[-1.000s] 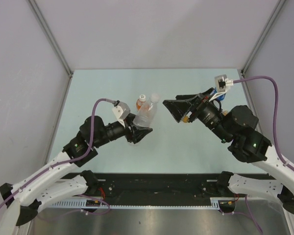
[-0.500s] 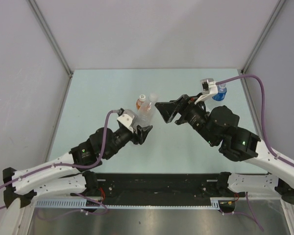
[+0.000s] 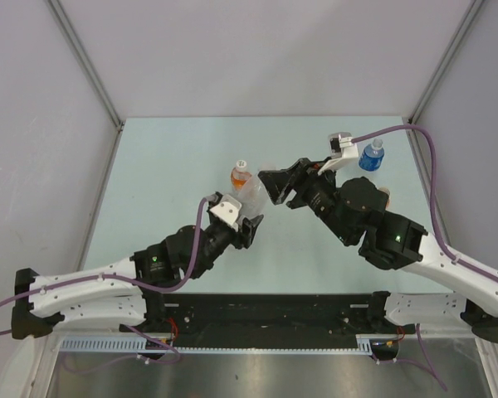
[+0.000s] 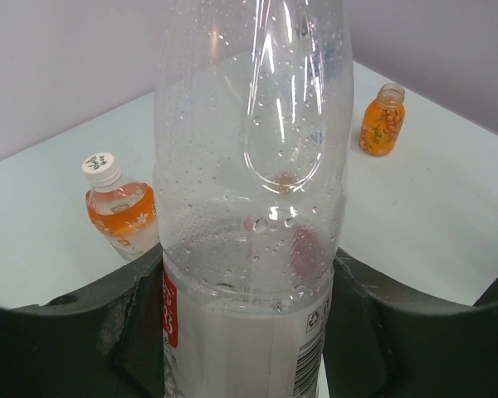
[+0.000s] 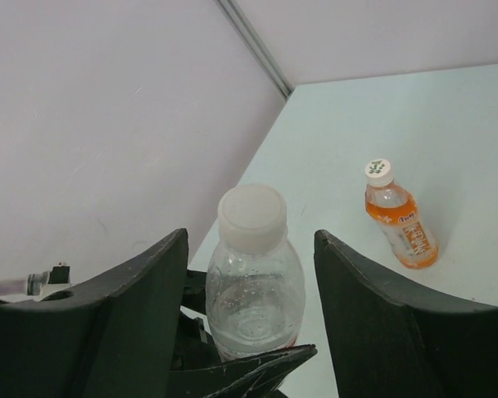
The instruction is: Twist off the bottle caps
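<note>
My left gripper [image 4: 245, 323] is shut on the lower body of a clear, nearly empty bottle [image 4: 253, 191] and holds it upright. In the top view this gripper [image 3: 247, 225] sits just below the clear bottle [image 3: 251, 194]. My right gripper [image 5: 251, 249] is open. Its jaws stand one on each side of the bottle's white cap [image 5: 251, 217], apart from it. In the top view the right gripper [image 3: 274, 184] covers that cap. An orange-drink bottle [image 5: 402, 228] with a white cap [image 5: 378, 171] stands close by, and also shows in the top view [image 3: 240, 173].
A small orange-drink bottle without a cap [image 4: 382, 120] stands on the table further right. A blue bottle with a white cap [image 3: 370, 155] stands at the back right. The pale green table [image 3: 166, 157] is walled on three sides.
My left gripper has stayed nearly in place with the clear bottle. My right gripper has swung left until its open jaws are on either side of the bottle's cap. The blue bottle is now uncovered.
</note>
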Action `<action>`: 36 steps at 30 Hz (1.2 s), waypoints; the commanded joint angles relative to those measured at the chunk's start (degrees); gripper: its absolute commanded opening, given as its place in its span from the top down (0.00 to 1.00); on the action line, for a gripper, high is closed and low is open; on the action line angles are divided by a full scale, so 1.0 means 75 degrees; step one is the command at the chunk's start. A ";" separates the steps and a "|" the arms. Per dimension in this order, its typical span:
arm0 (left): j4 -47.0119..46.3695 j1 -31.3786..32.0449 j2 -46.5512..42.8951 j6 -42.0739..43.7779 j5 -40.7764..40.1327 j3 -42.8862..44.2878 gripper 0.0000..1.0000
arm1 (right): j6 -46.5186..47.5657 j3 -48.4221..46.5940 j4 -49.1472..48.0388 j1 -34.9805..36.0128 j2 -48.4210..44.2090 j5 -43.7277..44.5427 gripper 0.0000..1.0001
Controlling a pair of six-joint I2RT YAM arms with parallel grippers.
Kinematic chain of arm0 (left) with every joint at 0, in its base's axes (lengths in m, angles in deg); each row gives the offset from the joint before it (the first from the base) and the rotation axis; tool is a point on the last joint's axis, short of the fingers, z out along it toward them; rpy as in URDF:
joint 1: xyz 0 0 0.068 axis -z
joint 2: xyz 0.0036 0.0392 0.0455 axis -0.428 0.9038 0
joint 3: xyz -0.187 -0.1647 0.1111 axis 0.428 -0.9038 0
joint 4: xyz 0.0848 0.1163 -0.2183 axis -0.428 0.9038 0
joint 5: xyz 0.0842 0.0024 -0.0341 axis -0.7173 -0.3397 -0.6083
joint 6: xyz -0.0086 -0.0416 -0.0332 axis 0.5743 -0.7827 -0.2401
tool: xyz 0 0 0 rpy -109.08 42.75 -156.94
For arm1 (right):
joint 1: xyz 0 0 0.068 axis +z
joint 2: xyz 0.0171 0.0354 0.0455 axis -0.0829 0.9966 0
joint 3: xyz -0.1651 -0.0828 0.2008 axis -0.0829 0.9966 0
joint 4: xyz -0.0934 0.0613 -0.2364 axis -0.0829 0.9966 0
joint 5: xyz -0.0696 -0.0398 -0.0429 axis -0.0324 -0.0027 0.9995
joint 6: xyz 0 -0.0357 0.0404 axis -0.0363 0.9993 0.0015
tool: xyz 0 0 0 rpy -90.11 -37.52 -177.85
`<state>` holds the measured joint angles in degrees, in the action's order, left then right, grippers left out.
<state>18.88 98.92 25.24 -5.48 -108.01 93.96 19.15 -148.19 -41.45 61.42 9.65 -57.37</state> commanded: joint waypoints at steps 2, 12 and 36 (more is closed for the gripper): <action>-0.0331 0.0126 -0.0157 0.0177 -0.0302 0.0036 1.00 | 0.0047 -0.0308 -0.0309 0.0013 0.0078 0.0307 0.37; -0.0319 0.0185 -0.0145 0.0189 -0.0279 0.0025 1.00 | 0.0222 -0.0308 -0.0532 -0.0034 0.0195 0.0260 0.46; -0.0413 0.0267 -0.0133 0.0189 -0.0302 -0.0093 1.00 | 0.0211 -0.0308 -0.0579 -0.0303 0.0336 0.0014 0.60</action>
<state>18.71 100.45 24.93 -5.07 -109.45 93.34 20.38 -148.27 -43.85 59.56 11.99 -57.63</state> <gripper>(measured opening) 0.625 0.450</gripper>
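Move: About 2 cm ahead of the right fingers and 1 cm to their left, at their height, is the cap of the clear bottle, which the left hand still holds near its label. From the left hand the cap is some 12 cm up, 3 cm ahead and 2 cm right. The left gripper is about 12 cm below the right hand, 3 cm left and 1 cm back. The orange bottle stands about 12 cm ahead of the right hand, 3 cm left, its middle roughly 32 cm lower. Creeping about 1.5 cm forward and a touch left, the right hand brings its half-open fingers around the clear bottle's cap. The fingers narrow, ease apart a little, then narrow again until the tips flank the cap and seem to pinch its sides; the wrist barely turns. The left hand keeps its grip on the bottle, almost still. ##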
